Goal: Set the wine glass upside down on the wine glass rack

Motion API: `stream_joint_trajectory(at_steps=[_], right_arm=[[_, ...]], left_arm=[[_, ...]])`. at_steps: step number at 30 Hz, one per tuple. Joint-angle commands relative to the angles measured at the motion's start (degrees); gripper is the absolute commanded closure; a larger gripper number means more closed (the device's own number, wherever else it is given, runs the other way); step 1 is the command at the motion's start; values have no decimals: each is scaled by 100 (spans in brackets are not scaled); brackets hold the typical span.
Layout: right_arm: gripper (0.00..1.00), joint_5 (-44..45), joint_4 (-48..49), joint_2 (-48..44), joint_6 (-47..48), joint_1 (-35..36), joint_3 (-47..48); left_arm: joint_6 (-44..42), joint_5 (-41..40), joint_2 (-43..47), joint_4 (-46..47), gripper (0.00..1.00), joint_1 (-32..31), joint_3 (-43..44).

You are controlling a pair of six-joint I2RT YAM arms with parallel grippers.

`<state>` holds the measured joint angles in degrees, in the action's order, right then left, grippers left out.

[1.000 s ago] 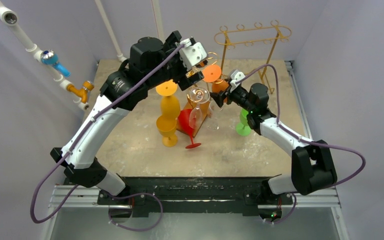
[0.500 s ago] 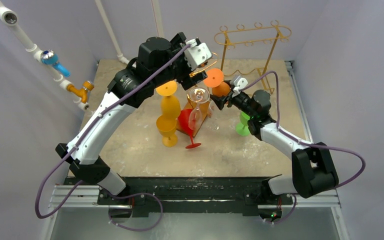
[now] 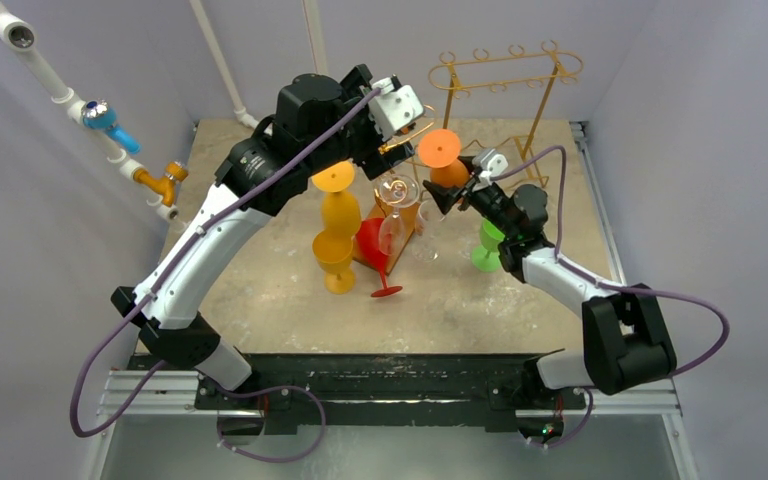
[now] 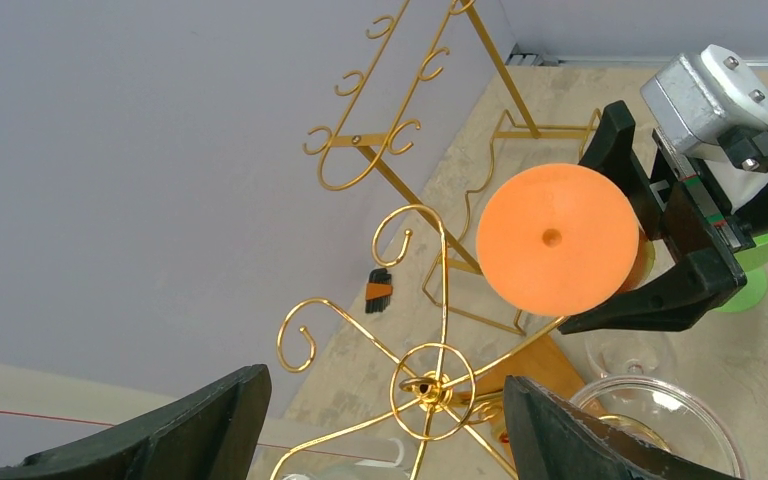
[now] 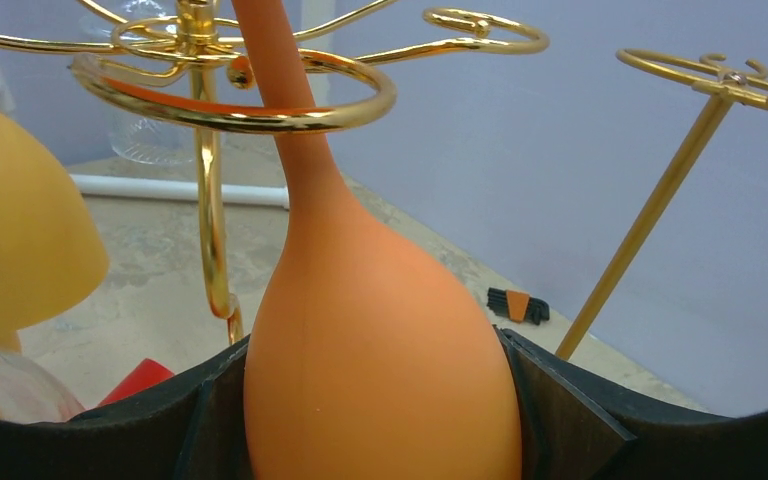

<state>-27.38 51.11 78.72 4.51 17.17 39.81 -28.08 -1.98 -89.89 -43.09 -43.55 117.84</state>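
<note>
My right gripper (image 3: 447,193) (image 5: 380,400) is shut on the bowl of an orange wine glass (image 3: 439,148) (image 5: 380,330), held upside down with its round foot (image 4: 557,238) on top. Its stem rises through a gold loop (image 5: 230,100) of the round wire wine glass rack (image 4: 432,385) (image 3: 397,188) at the table's middle. My left gripper (image 3: 407,128) (image 4: 385,420) hangs open above the rack's hub, its fingers either side of it and touching nothing.
Yellow-orange glasses (image 3: 338,215), a red glass (image 3: 375,250) and a clear glass (image 3: 395,228) crowd the rack. A green glass (image 3: 487,245) stands under the right forearm. A tall gold rack (image 3: 505,70) stands at the back, hex keys (image 4: 379,290) near it. Pipes (image 3: 110,125) line the left wall.
The right gripper has moved the orange glass only slightly. The left gripper barely moved, then held still.
</note>
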Motion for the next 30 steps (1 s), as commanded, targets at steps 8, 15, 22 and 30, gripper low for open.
stream_joint_trajectory(at_steps=[8,15,22,30], right_arm=[[51,554,112,258,-220,-47,41],[1,841,148,205,-336,-47,-65],[1,754,-421,-219,-305,-45,6],[1,645,-1319,-884,-364,-44,-1]], left_arm=[[741,-1800,133,-1055,8,-15,105],[736,-1755,186,-1053,9,-16,94],[741,-1711,217,-1075,8,-13,71],[742,-1701,258,-1070,8,-14,-13]])
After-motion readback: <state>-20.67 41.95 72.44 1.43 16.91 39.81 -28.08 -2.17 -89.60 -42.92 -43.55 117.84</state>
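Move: The right hand grips the upside-down orange glass by its bowl, its stem already inside the rack's near-right ring, whose middle lies about 8 cm above that hand, 2 cm to its left and 1 cm ahead. The rack's hub is roughly 4 cm ahead, 11 cm left and 9 cm up. A hanging clear glass stands some 6 cm back, 9 cm left and about level. From the left hand, the ring lies roughly 11 cm right, 3 cm ahead and 9 cm below. The right hand lowers the orange glass about 2 cm while easing some 2 cm forward and 1 cm right, bringing its foot down towards the ring, then opens its fingers and lets go of the bowl. With the fingers wide it backs off a good 2 cm and lifts about 3 cm, still drifting right, having turned a few degrees clockwise along the way. ##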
